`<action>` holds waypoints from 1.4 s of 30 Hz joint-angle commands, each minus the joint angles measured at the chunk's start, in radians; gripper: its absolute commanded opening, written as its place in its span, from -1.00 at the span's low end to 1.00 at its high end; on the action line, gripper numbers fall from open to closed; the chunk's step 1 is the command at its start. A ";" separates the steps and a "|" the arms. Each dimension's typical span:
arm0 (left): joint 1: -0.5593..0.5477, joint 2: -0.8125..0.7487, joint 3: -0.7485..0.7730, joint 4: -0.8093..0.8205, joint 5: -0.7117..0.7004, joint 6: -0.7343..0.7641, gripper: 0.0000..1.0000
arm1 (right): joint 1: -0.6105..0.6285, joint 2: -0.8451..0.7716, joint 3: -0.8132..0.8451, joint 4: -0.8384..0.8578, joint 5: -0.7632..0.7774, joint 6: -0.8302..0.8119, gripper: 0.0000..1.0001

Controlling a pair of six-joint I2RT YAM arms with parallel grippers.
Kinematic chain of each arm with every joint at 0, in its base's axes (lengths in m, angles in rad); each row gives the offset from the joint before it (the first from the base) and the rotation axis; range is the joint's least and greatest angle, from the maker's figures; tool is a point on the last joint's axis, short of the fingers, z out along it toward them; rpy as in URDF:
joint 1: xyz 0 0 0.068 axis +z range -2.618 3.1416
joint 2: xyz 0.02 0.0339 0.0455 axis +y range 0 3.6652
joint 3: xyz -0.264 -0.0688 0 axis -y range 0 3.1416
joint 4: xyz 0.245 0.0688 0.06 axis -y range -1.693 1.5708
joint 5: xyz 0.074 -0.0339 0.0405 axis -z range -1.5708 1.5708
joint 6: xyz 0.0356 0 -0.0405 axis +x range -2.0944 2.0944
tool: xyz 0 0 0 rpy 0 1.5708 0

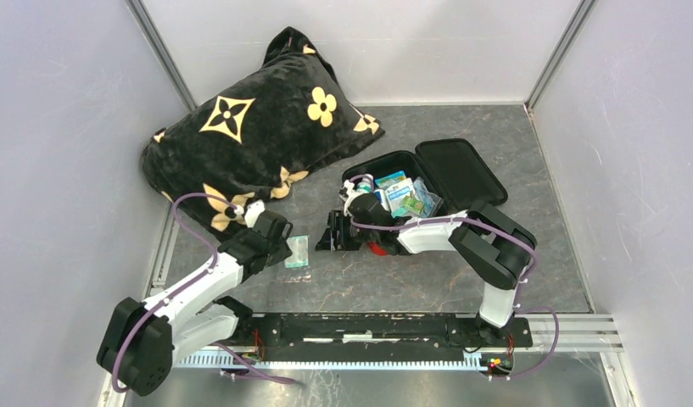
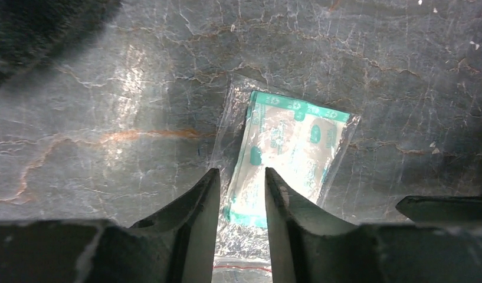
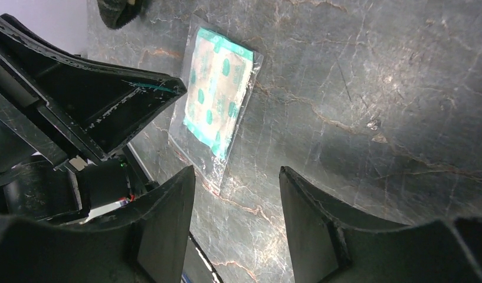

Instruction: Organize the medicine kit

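Observation:
The medicine kit lies open at centre right, black lining up, with packets and a bottle in its base and red shell showing at its near edge. A clear plastic packet of teal-printed plasters lies flat on the table left of the kit. My left gripper is low at the packet's left edge, its fingers narrowly apart. My right gripper is open over bare table just right of the packet, holding nothing.
A big black pillow with gold flowers fills the back left. Grey walls enclose the table on three sides. A metal rail runs along the near edge. My two grippers are close together, one on each side of the packet.

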 commanded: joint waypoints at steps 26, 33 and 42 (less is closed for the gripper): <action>0.000 0.117 -0.101 0.193 0.068 -0.027 -0.88 | 0.018 0.219 0.036 0.196 0.083 0.274 -0.17; 0.000 0.096 -0.093 0.185 0.068 -0.018 -0.89 | 0.017 0.250 0.051 0.195 0.109 0.274 -0.52; 0.000 -0.001 -0.013 0.114 0.028 0.009 -0.74 | 0.016 0.183 0.081 0.116 0.180 0.116 -1.00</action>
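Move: The flat plaster bag lies almost under the left hand, its middle about 3 cm to the right, 1 cm ahead and 2 cm below. From the right hand the bag is about 8 cm to the left, level fore and aft, and 4 cm below. The open medicine kit sits roughly 12 cm ahead of the right hand and 18 cm to its right; the black cushion's middle is some 28 cm ahead of the left hand and 8 cm to its left. The left hand sinks about 2 cm onto the bag's left edge, its half-open fingers closing almost shut there, and drags it some 2 cm forward and to the right before easing back slightly at the end. The right hand comes in from the other side, first down and then left and forward, about 3 cm each way in all, tilting and turning slightly clockwise, and closes its wide fingers fully at the bag's right edge to pinch it. ##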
